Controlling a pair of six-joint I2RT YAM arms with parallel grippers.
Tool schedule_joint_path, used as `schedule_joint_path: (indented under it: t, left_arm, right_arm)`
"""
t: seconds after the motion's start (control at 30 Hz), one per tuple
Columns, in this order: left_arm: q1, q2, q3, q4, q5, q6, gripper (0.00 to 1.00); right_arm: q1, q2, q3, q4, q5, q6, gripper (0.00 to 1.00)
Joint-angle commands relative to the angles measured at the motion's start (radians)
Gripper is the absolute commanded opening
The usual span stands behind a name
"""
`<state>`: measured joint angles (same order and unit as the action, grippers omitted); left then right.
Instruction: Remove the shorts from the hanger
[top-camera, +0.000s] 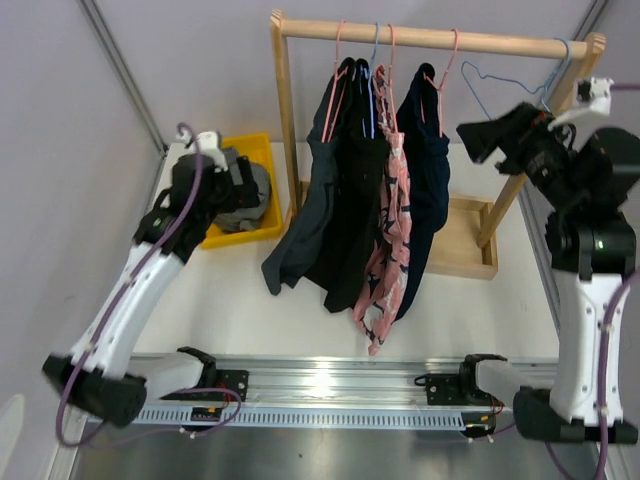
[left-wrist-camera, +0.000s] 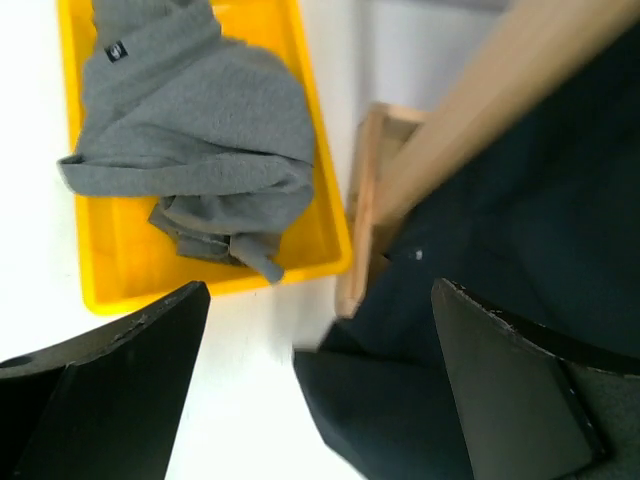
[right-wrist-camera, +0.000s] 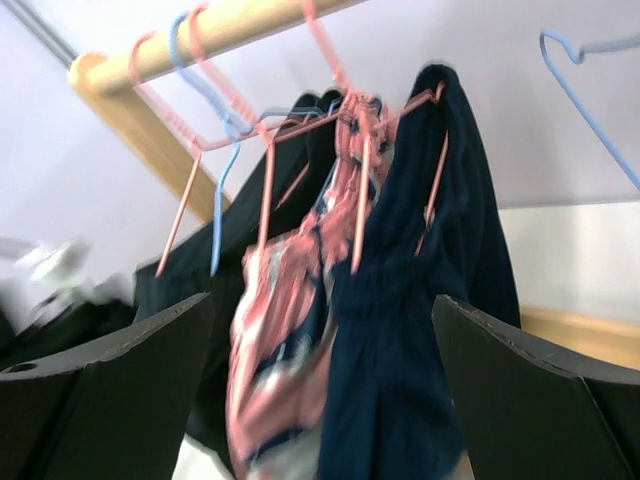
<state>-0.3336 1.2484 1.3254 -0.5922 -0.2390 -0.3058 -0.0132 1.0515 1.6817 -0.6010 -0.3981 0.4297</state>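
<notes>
Four pairs of shorts hang from a wooden rail (top-camera: 440, 38): dark charcoal (top-camera: 305, 215), black (top-camera: 350, 200), pink patterned (top-camera: 390, 230) and navy (top-camera: 428, 170). An empty blue hanger (top-camera: 500, 80) hangs at the rail's right end. Grey shorts (left-wrist-camera: 200, 130) lie crumpled in the yellow bin (left-wrist-camera: 100, 270). My left gripper (top-camera: 240, 190) is open and empty over the bin's edge, beside the charcoal shorts (left-wrist-camera: 480, 280). My right gripper (top-camera: 478, 135) is open and empty, facing the navy shorts (right-wrist-camera: 420, 380) and the pink shorts (right-wrist-camera: 285, 350).
The rack's wooden base tray (top-camera: 465, 245) and uprights (top-camera: 283, 120) stand at the back centre. The yellow bin (top-camera: 262, 150) sits at back left. A metal rail (top-camera: 330, 390) runs along the near edge. Grey walls close both sides.
</notes>
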Motion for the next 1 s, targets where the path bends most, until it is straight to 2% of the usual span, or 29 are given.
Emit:
schedule_joint_path:
  t: [0.0, 0.03, 0.1, 0.3, 0.47, 0.57, 0.6, 0.67, 0.7, 0.73, 0.77, 0.9, 0.97]
  left_arm:
    - [-0.01, -0.198, -0.124, -0.027, 0.01, -0.013, 0.99]
    - [-0.012, -0.237, -0.205, -0.043, 0.013, -0.018, 0.99]
    - [-0.015, -0.337, -0.253, -0.057, 0.024, -0.019, 0.99]
    - [-0.016, -0.492, -0.442, -0.081, 0.021, -0.004, 0.99]
    - [-0.019, -0.561, -0.46, -0.077, 0.027, 0.004, 0.99]
    - [-0.019, -0.558, -0.476, -0.06, 0.049, 0.005, 0.99]
    - [-0.019, -0.552, -0.476, -0.057, 0.058, 0.005, 0.99]
    - [-0.021, -0.538, -0.476, -0.055, 0.064, 0.007, 0.99]
    - [-0.019, -0.534, -0.476, -0.052, 0.067, 0.008, 0.99]
    - [-0.021, -0.532, -0.476, -0.051, 0.07, 0.008, 0.99]
    - [-0.021, -0.53, -0.476, -0.046, 0.076, 0.013, 0.99]
    - [-0.022, -0.535, -0.473, -0.032, 0.099, 0.023, 0.99]
    - [-0.063, -0.538, -0.454, -0.018, 0.109, 0.034, 0.99]
  right_arm:
    - [0.056, 0.108, 0.09, 0.084, 0.001, -0.009, 0.99]
    - [0.074, 0.158, 0.123, 0.09, 0.019, -0.015, 0.99]
    - [0.128, 0.233, 0.16, 0.093, 0.071, -0.04, 0.99]
    - [0.246, 0.38, 0.299, 0.07, 0.215, -0.101, 0.95]
    - [0.282, 0.429, 0.309, 0.07, 0.289, -0.124, 0.83]
    - [0.285, 0.421, 0.283, 0.072, 0.315, -0.128, 0.64]
    - [0.283, 0.418, 0.261, 0.075, 0.33, -0.126, 0.51]
    - [0.285, 0.404, 0.242, 0.079, 0.34, -0.124, 0.38]
    - [0.286, 0.401, 0.233, 0.079, 0.35, -0.124, 0.22]
    - [0.286, 0.398, 0.233, 0.075, 0.354, -0.123, 0.14]
    - [0.285, 0.395, 0.233, 0.069, 0.36, -0.126, 0.01]
    - [0.283, 0.38, 0.237, 0.058, 0.367, -0.146, 0.0]
    - [0.283, 0.369, 0.24, 0.06, 0.363, -0.14, 0.0]
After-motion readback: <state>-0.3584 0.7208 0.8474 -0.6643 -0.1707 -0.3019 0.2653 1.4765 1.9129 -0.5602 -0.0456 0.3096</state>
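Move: The pink hanger carrying the navy shorts is the right hand's target: its wire just below the neck is about 13 cm ahead, 6 cm left and 4 cm below. The navy shorts' middle hangs about 11 cm ahead, 9 cm left and 22 cm below; the patterned shorts' hanger is 13 cm ahead, 17 cm left and 3 cm below. The empty blue hanger is roughly 12 cm ahead, 13 cm right and level. From the left hand, the pink hanger is about 5 cm ahead, 37 cm right and 18 cm above. The right hand reaches some 13 cm forward and about 5 cm left, sinking 4 cm, with its fingers open towards the navy shorts' pink hanger, then eases to a stop, edges slightly back to the right and shuts them to pinch the wire just below the neck. Meanwhile the left hand, already empty and open, draws back about 12 cm from the yellow bin and sinks some 7 cm, its fingers staying wide open. ##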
